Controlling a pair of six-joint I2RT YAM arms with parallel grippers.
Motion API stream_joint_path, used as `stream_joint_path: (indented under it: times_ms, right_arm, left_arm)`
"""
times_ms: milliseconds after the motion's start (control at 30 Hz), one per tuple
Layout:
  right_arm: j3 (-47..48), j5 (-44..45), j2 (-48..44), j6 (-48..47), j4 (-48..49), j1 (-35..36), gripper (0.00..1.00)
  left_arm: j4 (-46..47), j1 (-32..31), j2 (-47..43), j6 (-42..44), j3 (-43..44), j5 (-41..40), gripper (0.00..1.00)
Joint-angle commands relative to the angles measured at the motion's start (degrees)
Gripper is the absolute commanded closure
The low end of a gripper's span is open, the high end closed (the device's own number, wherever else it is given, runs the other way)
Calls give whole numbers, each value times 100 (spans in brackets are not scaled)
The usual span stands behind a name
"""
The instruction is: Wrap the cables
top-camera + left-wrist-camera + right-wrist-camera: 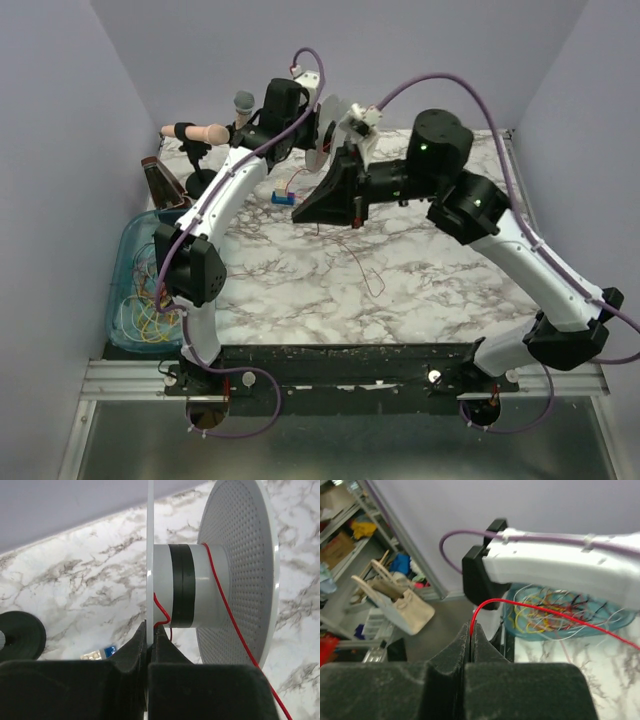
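A pale grey spool point(210, 580) with perforated flanges is held on its side above the table. My left gripper point(150, 628) is shut on its thin near flange point(149, 555). A red cable point(222, 600) runs over the hub beside a black band and down past the jaws. In the right wrist view my right gripper point(471, 628) is shut on the same red cable point(535, 608), which arcs away to the right. From above, the spool point(330, 130) sits between my left gripper point(314, 128) and my right gripper point(300, 212). The cable's slack point(366, 270) trails across the marble.
A blue bin point(124, 248) at the table's left edge holds several loose yellow, red and white cables point(150, 316). A small blue board point(283, 197), a black round stand point(203, 182), a microphone point(243, 101) and a brown object point(160, 180) stand at the back left.
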Motion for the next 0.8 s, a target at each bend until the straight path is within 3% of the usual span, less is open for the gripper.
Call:
stream_joint_path:
  times_ms: [0,100,200,333,433,667,767]
  right_arm:
    - [-645,-241,212,-276,-312,258,99]
    - [-1437,-171,80,-206,347,249,99]
    - [-1983,110,80,-258,585,241,99]
    - [-3211,120,-34,250,1647,4,99]
    - [-4126,215,-122,743,2693,-496,99]
    - [-5227,1190,-167,1235,3451,-1691,99]
    - [-5394,1533,-201,1367,3486,-2324,99]
  left_arm:
    - [332,497,185,-769,1403,474,100]
    - [146,655,247,-857,2222,475,100]
    - [453,839,-7,-1015,2285,615,100]
    - [594,1121,-367,-1252,2381,861,100]
    - [586,1314,-719,-1384,2469,1090,100]
    - [296,1482,-1641,-1280,2453,1977,100]
    - [-55,1490,-2081,-1227,2155,2740,100]
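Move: The spool, already pinched by one flange, has its middle about 4 cm ahead of the left hand, 6 cm to its right and 3 cm below. The blue block lies 4 cm back, 9 cm left and 26 cm below that hand; the microphone stand 3 cm ahead, 20 cm left, 18 cm below. From the right hand, which holds the red cable, the spool is roughly 38 cm ahead, 6 cm right, 25 cm below. Left lifts its pinched spool about 30 cm while right lowers the held red cable as far, then swings forward. ##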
